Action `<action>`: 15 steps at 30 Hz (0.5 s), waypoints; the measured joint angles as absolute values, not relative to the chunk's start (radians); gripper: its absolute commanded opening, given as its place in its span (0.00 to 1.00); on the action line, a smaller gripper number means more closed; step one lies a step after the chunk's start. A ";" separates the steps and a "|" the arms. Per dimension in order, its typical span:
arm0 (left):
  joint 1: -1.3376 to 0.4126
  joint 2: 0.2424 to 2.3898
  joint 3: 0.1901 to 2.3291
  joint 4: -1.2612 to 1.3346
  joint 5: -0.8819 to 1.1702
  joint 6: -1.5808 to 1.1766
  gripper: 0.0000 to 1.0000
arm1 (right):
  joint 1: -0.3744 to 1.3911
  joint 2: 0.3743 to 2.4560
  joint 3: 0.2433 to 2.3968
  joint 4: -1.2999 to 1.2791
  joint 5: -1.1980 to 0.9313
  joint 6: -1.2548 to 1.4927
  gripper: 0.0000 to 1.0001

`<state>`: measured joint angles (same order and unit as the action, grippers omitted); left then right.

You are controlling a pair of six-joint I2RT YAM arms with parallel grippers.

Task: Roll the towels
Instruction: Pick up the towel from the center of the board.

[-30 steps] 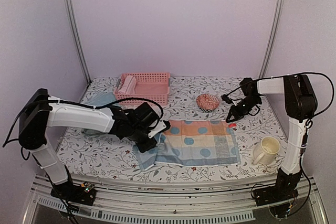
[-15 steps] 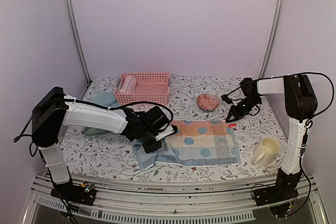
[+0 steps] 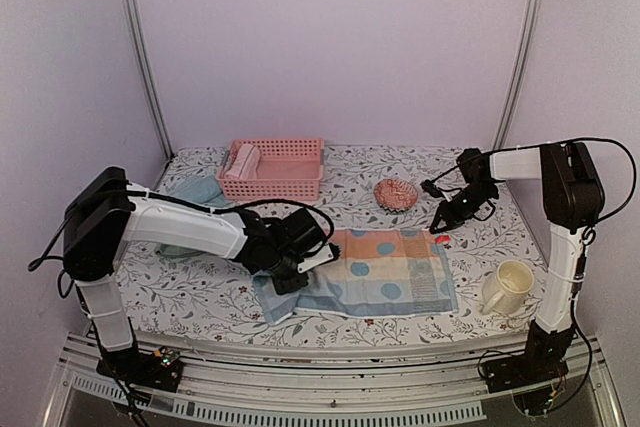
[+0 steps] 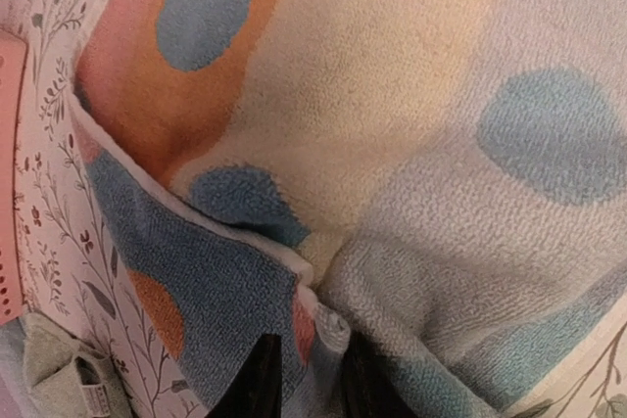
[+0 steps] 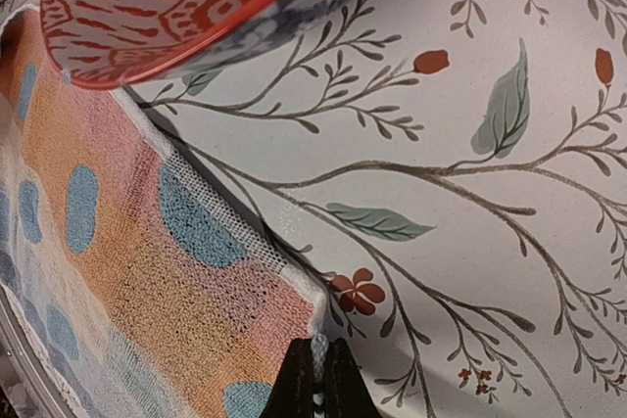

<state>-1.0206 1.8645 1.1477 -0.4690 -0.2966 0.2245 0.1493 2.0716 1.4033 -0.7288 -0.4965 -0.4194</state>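
Note:
A striped orange, cream and blue towel point(image 3: 385, 272) with blue spots lies spread on the table, its left edge folded over. My left gripper point(image 3: 299, 267) sits on that folded edge, closing on a bunched fold of the towel point(image 4: 323, 325); the left gripper point(image 4: 306, 364) shows only its two dark fingertips. My right gripper point(image 3: 441, 221) is shut on the towel's far right corner point(image 5: 318, 325), low over the table. A rolled pink towel point(image 3: 242, 161) lies in the basket. A pale blue-green towel point(image 3: 196, 190) lies behind my left arm, and a sage one point(image 4: 64, 379) shows at the wrist view's corner.
A pink slatted basket point(image 3: 285, 187) stands at the back left. A red patterned bowl point(image 3: 396, 193) sits just left of my right gripper and fills the top of the right wrist view point(image 5: 176, 7). A cream mug point(image 3: 508, 288) stands at the front right.
My left gripper has shifted a little right onto the towel's folded edge and narrowed onto a fold of it. The right arm has not moved.

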 measured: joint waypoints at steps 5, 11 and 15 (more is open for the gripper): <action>-1.019 1.892 1.149 -0.471 -0.346 0.220 0.02 | 0.149 2.072 1.403 -0.729 -0.503 -0.419 0.03; -1.001 1.884 1.153 -0.464 -0.348 0.208 0.00 | 0.149 2.072 1.403 -0.729 -0.505 -0.419 0.03; -0.960 1.816 1.149 -0.459 -0.322 0.180 0.00 | 0.149 2.063 1.403 -0.730 -0.504 -0.422 0.03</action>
<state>-0.9604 1.8156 1.1492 -0.4591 -0.3218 0.1799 0.1486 2.0632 1.4029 -0.7296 -0.5041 -0.4221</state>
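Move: The raised hem near the towel's far left corner lies almost at the left fingertips, about 1 cm ahead and 1 cm below them, level sideways. From there the pink basket is roughly 29 cm ahead and 10 left, the green towel some 11 ahead and 29 left. For the right hand, which already holds the far right corner, that hem lies about 35 cm left and 13 back; the bowl is 11 ahead, 10 left. Down by under a centimetre and slightly forward, the left hand closes its part-open fingers fully on the towel's hem, pinching it, then turns upward and rises nearly 3 cm with the hem in its grip. It works forward about 2.5 cm overall, drifting a little left. The right hand stays in place with its pinch on the far right corner. ##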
